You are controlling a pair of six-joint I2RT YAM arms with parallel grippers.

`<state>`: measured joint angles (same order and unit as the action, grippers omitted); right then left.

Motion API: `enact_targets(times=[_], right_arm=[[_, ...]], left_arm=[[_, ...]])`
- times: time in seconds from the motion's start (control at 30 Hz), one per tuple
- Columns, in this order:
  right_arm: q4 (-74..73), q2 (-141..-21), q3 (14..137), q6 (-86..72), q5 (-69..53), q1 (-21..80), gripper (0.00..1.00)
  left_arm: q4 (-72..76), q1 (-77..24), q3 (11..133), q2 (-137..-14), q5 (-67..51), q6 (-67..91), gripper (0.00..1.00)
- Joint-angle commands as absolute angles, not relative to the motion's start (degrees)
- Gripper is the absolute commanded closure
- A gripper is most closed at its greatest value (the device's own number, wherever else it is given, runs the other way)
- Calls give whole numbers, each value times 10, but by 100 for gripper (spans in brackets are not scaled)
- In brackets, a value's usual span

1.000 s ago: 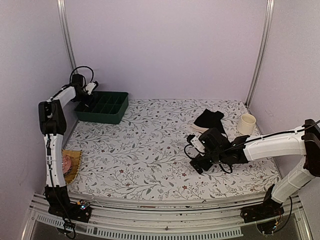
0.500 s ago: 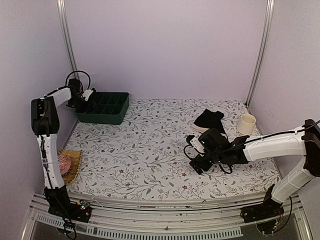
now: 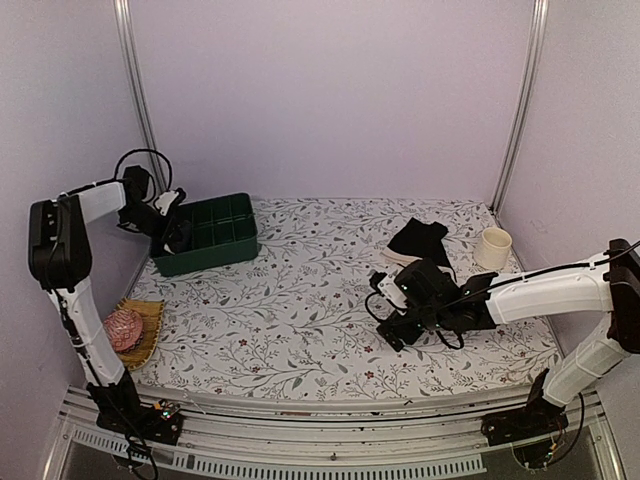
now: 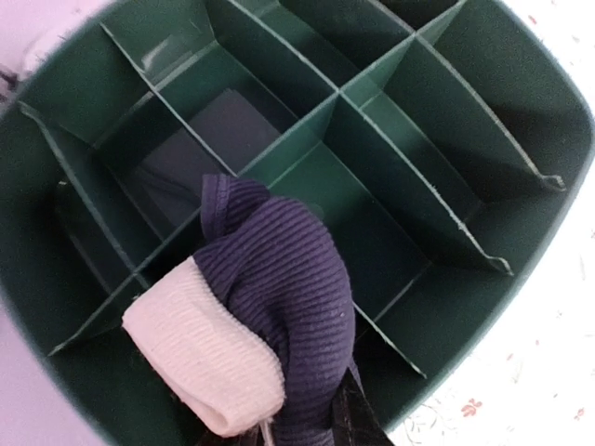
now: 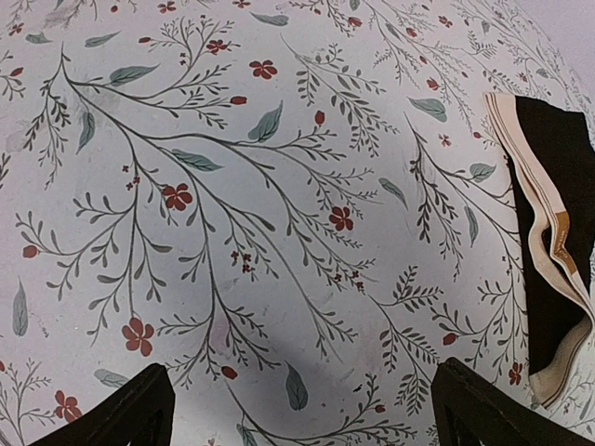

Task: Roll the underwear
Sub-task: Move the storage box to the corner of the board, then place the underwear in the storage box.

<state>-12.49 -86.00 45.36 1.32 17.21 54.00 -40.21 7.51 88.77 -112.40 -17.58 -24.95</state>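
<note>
My left gripper (image 3: pixel 178 233) is shut on a rolled garment of underwear (image 4: pixel 270 307), dark ribbed fabric with a cream band, and holds it over the left end of the dark green compartment tray (image 3: pixel 222 250). In the left wrist view only a dark fingertip (image 4: pixel 358 420) shows under the roll, above the tray's dividers (image 4: pixel 437 214). A dark flat piece (image 4: pixel 218 144) lies in one compartment. A pile of black underwear (image 3: pixel 418 238) with a cream-beige piece (image 5: pixel 548 251) lies at the back right. My right gripper (image 3: pixel 397 322) is open and empty, low over the cloth in front of the pile.
A cream cup (image 3: pixel 494 247) stands right of the pile. A pink knitted ball (image 3: pixel 122 327) sits on a yellow woven mat (image 3: pixel 150 322) at the table's left edge. The floral cloth (image 3: pixel 290 300) covers the table. Walls close the left, back and right.
My left arm has swung outward and its gripper has come nearer with the roll. The green tray has shifted nearer and turned a little. The right gripper has barely moved.
</note>
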Motion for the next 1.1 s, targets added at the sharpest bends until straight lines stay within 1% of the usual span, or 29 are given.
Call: enact_targets(times=[0.0, 0.13, 0.3, 0.57, 0.83, 0.93, 1.07], right_arm=[[-123, -862, 469, 16, 167, 547, 1], [-121, -871, 469, 16, 166, 548, 1], [-122, -884, 474, 17, 166, 549, 1], [-122, -884, 474, 18, 167, 552, 1], [-118, -886, 473, 18, 167, 555, 1], [-118, -890, 475, 19, 168, 555, 1], [-119, -896, 477, 20, 167, 556, 1]], left_arm=[[-333, 75, 887, -1067, -147, -206, 100], [-322, 76, 946, -1089, -105, -149, 100], [-333, 80, 991, -1139, -72, -92, 100], [-321, 91, 1013, -1178, -18, -7, 100], [-328, 95, 1062, -1231, 57, 19, 100], [-334, 96, 1070, -1248, 68, 21, 100], [-346, 97, 1094, -1271, 47, 7, 100]])
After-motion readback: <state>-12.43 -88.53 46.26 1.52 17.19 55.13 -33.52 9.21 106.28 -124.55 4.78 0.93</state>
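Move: The storage box lies right under the left hand, which already holds the rolled underwear over the box's near-left part; the box's middle is about 4 cm ahead, 7 cm to the right and 6 cm below. The box's far-left corner is some 11 cm ahead, 5 cm left and 3 cm lower; the wicker basket is about 22 cm back and 3 cm left, 9 cm lower. From the right hand the box's middle is about 26 cm ahead and 46 cm left, 3 cm below. The rolled underwear, still held in the left fingers, is lifted about 8 cm out of the box, going forward as it rises, then carried on left over the box's left wall and lowered some 6 cm beside it near the far-left corner. That takes it roughly 9 cm forward and 9 cm left overall, with the hand turning about 35 degrees counter-clockwise on the way. ##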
